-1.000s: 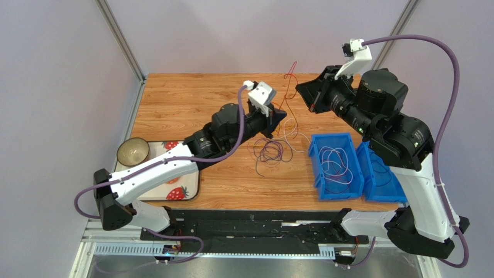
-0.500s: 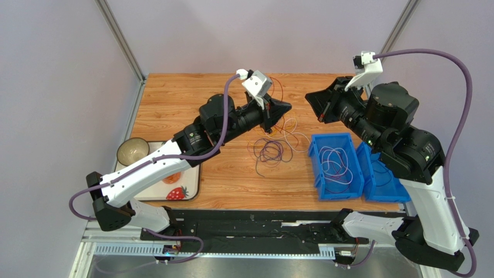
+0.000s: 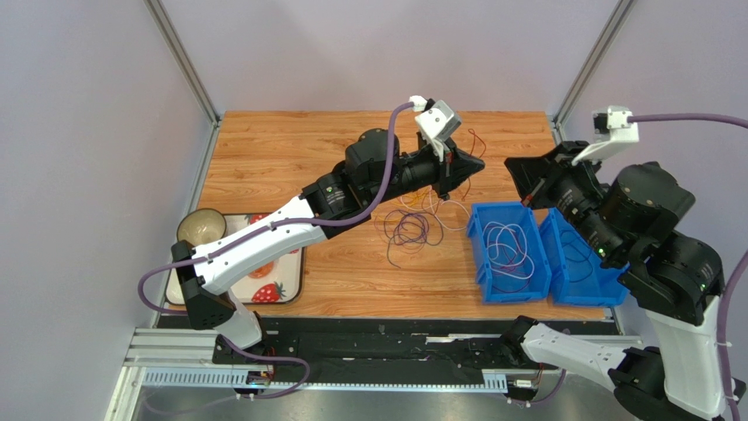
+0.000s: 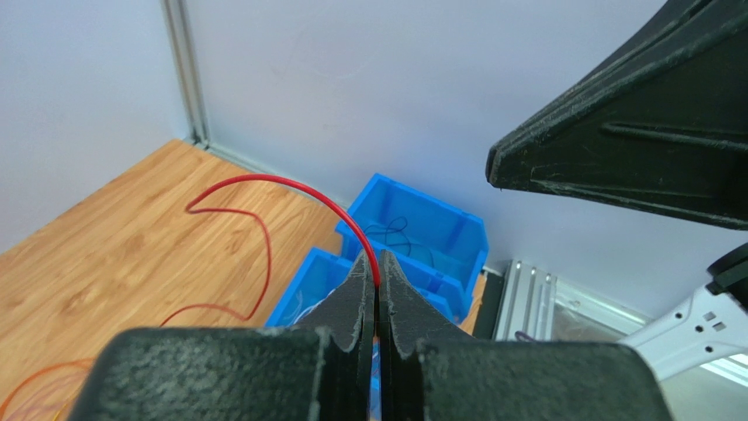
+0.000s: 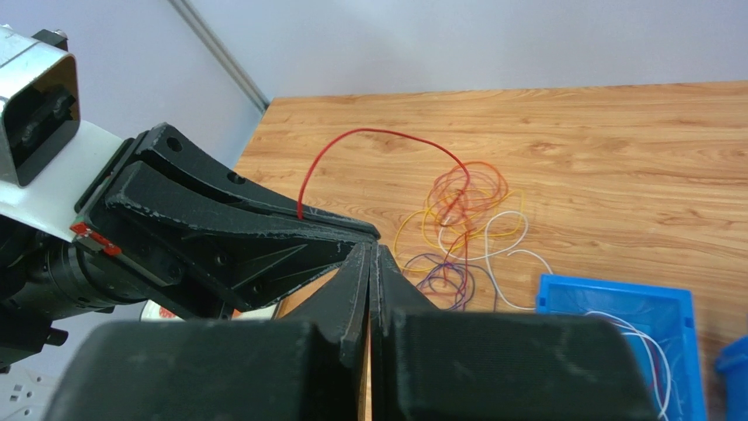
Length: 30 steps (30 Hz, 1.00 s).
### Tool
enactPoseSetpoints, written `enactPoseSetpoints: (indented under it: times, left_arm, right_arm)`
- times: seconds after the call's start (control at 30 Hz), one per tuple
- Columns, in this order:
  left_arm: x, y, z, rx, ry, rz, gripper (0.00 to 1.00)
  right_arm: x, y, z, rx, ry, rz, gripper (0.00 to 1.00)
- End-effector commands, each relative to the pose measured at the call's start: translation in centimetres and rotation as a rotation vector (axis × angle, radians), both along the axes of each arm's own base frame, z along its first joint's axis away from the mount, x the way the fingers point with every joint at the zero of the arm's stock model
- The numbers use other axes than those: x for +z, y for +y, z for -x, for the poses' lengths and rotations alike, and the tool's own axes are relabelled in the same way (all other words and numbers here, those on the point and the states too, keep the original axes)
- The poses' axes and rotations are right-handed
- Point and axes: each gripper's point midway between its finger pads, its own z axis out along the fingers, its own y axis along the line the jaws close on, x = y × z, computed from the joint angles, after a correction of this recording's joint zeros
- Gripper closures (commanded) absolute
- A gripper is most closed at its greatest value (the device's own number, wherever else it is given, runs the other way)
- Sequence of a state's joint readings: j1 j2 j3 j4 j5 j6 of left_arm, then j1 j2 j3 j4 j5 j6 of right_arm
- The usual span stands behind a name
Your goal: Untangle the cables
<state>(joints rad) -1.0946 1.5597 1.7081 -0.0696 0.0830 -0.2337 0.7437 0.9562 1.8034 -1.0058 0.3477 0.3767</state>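
Observation:
The cables (image 3: 411, 224) lie in a loose heap of purple, orange, yellow and white loops mid-table, also seen in the right wrist view as a tangle (image 5: 458, 203). My left gripper (image 3: 477, 165) is raised beyond the heap, just left of the right gripper, shut on one red cable (image 4: 290, 181). That cable arcs up from its jaws and back down to the heap (image 5: 377, 132). My right gripper (image 3: 510, 163) is shut with nothing visible between its fingers; its tips (image 5: 373, 252) sit close to the left gripper's tips.
Two blue bins stand at the right: the nearer one (image 3: 478, 235) holds white cable loops, the other (image 3: 586, 281) lies under the right arm. A strawberry-print tray (image 3: 279, 290) and a bowl (image 3: 200, 230) sit at the left front.
The left arm has swung right and outward, carrying the red cable over toward the bins. The right arm has pulled back to the right, away from the heap.

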Motion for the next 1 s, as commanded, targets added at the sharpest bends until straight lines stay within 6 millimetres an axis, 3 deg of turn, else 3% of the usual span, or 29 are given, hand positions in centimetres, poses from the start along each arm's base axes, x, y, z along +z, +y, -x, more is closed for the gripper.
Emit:
enactPoseSetpoints:
  times: [0.0,0.03,0.1,0.13,0.17,0.2,0.23,0.3,0.33,0.4,0.63,0.9,0.93,0.97]
  left_arm:
    - [4.0,-1.2,1.7,-0.084,-0.027,0.079,1.0]
    - [5.0,-1.4,2.1,-0.096,-0.035,0.099,1.0]
    - [4.8,-2.5,2.2,-0.118,-0.031,0.094,1.0]
    - [5.9,-2.6,2.5,-0.129,-0.04,0.114,1.0]
    - [5.4,-3.4,2.7,-0.149,-0.034,0.103,1.0]
    - [5.4,-3.8,2.9,-0.164,-0.034,0.101,1.0]
    - [6.4,-4.0,3.4,-0.18,-0.044,0.119,1.0]
    - [5.9,-5.1,3.6,-0.197,-0.035,0.109,1.0]
    - [6.8,-5.2,3.8,-0.202,-0.046,0.125,1.0]
    - [6.3,-6.2,4.1,-0.218,-0.041,0.114,1.0]
    - [8.1,-7.9,5.4,-0.28,-0.059,0.162,1.0]
    - [7.3,-11.0,6.2,-0.35,-0.052,0.214,1.0]
    - [8.4,-10.9,6.5,-0.364,-0.068,0.234,1.0]
    - [7.6,-11.7,6.4,-0.368,-0.064,0.226,1.0]
  right_arm:
    - [0.0,-3.7,0.6,-0.137,-0.017,0.009,1.0]
    - [0.0,-4.2,0.8,-0.152,-0.019,0.011,1.0]
    - [-0.3,-5.5,1.1,-0.201,-0.022,0.015,1.0]
    - [-0.4,-5.9,1.0,-0.219,-0.023,0.015,1.0]
    - [-0.7,-6.4,1.3,-0.237,-0.024,0.011,0.98]
    - [-0.7,-7.4,1.3,-0.281,-0.028,0.007,0.9]
    - [-0.8,-7.8,1.4,-0.299,-0.028,0.004,0.61]
    - [-1.0,-9.0,1.8,-0.342,-0.038,-0.007,0.21]
    - [-1.0,-9.4,1.9,-0.354,-0.042,-0.01,0.01]
    - [-0.9,-10.2,2.3,-0.382,-0.05,-0.015,0.0]
    - [-0.9,-12.7,3.4,-0.459,-0.071,-0.034,0.0]
    - [-0.7,-15.0,4.7,-0.521,-0.098,-0.081,0.0]
    - [-0.7,-15.0,4.8,-0.519,-0.099,-0.08,0.0]
    - [-0.7,-15.1,4.8,-0.522,-0.101,-0.083,0.0]
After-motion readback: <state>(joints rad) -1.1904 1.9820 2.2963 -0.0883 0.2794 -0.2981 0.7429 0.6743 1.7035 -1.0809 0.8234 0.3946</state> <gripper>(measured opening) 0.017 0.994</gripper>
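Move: The red cable is already in my left fingers. From that hand the left blue bin, with the white cable in it, lies about 19 cm to the right, 5 cm ahead and 41 cm down; the right blue bin is some 35 cm right, also 5 ahead. The orange-yellow coil still on the table is roughly 27 cm ahead and 5 left. From my closed right hand the left bin is about 14 cm right, 7 ahead; the right bin 31 right, 7 ahead, both some 43 below. I let go of the red cable with my right hand, opening those fingers wide as the hand draws about 14 cm right and a little back, turning nearly 30 degrees clockwise towards the right bin. My left hand keeps its pinch and follows some 10 cm to the right, rising and backing about 5 cm each, with a slight clockwise turn. ##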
